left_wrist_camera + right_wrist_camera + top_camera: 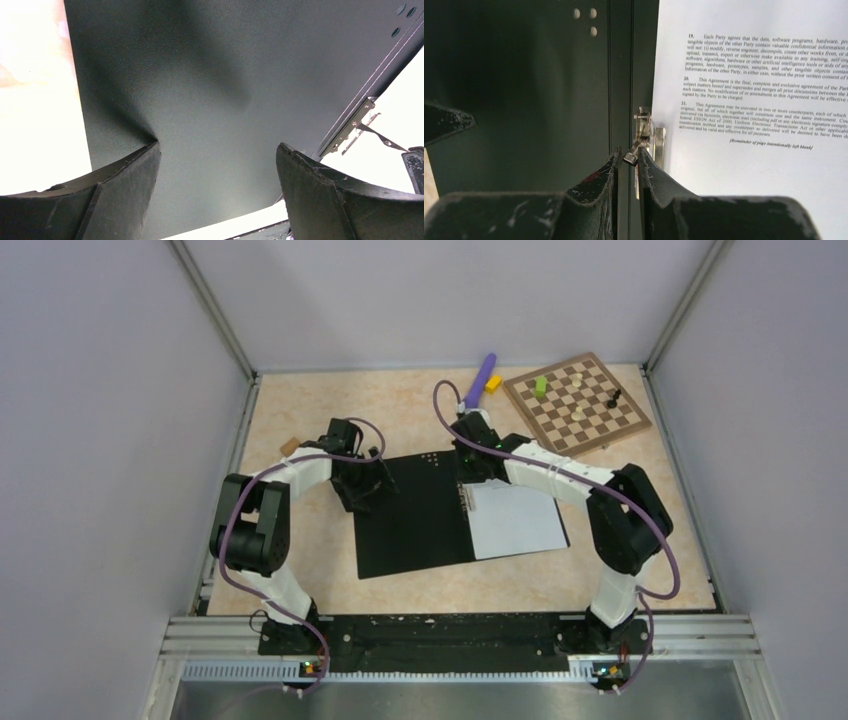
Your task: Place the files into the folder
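The folder [415,520] lies open in the middle of the table with its black inner faces up. The files [515,520], white printed sheets, rest on its right half. In the right wrist view the files [749,165] sit beside the metal clip at the spine. My right gripper [628,155] is closed to a narrow slot on the clip's raised lever [632,156]. My left gripper [217,150] hovers open over the folder's bare left face [225,75], holding nothing. The clip [350,130] shows at the right of that view.
A brown chessboard [577,405] with a few pieces stands at the back right. A purple stick [481,378] and a yellow block [493,383] lie beside it. A small wooden block [290,446] sits at the left, near the wall.
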Robot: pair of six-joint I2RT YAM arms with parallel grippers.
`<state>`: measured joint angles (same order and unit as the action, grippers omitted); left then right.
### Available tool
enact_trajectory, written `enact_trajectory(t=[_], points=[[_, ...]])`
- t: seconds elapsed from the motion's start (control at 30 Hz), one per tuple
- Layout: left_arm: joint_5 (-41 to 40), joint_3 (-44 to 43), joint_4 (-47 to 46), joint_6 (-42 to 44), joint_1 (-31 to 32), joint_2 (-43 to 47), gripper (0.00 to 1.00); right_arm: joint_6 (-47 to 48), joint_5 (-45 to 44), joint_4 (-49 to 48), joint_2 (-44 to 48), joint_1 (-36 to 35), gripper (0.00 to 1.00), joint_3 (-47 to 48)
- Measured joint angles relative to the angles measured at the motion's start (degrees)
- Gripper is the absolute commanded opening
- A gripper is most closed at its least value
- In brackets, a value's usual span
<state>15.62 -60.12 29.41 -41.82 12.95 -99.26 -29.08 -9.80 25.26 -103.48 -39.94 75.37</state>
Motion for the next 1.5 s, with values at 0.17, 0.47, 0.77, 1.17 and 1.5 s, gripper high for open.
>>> enact_trajectory(t=[0.17, 0.47, 0.77, 1.17, 1.5], points=[[0.0, 0.0, 0.0, -0.1, 0.0, 0.0, 0.91, 0.5, 0.0, -0.4, 2.0, -0.9, 0.15, -2.3], [0.0, 0.0, -0.1, -0.2, 0.0, 0.0, 0.91, 0.6, 0.3, -0.2, 5.6, -2.3, 0.16, -7.1], [0.1, 0.0, -0.1, -0.3, 0.0, 0.0, 0.91, 0.5, 0.6, -0.3, 6.4, -4.2, 0.18, -9.4], [0.3, 0.0, -0.2, -0.3, 0.0, 0.0, 0.9, 0.2, 0.1, 1.1, 7.0, -5.8, 0.42, -10.1], [0.4, 0.1, -0.4, -0.2, 0.0, 0.0, 0.9, 0.5, -2.7, 3.5, 7.0, -5.8, 0.5, -4.9]])
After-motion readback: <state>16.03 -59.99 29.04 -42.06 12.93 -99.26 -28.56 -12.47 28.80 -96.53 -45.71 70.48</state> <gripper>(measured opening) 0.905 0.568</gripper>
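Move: Pinched at its tip in the right fingers, the folder clip's lever stands above the clip, whose middle lies about 2 cm back of that hand, neither left nor right, and 6 cm below. The pages' middle is some 11 cm to this hand's right and 3 cm back; the left cover's is 12 cm to its left and 6 cm back. From the left hand, the clip is roughly 18 cm to the right, level ahead, 2 cm lower. Drawing the lever tip over the clip towards its near end, the right hand travels back about 6.5 cm, at first level and then sinking nearly 2 cm. There its nearly shut fingers open to over half, letting go, and it rises some 3 cm while easing forward about 2 cm. The left hand keeps still, wide open, low over the left cover. ##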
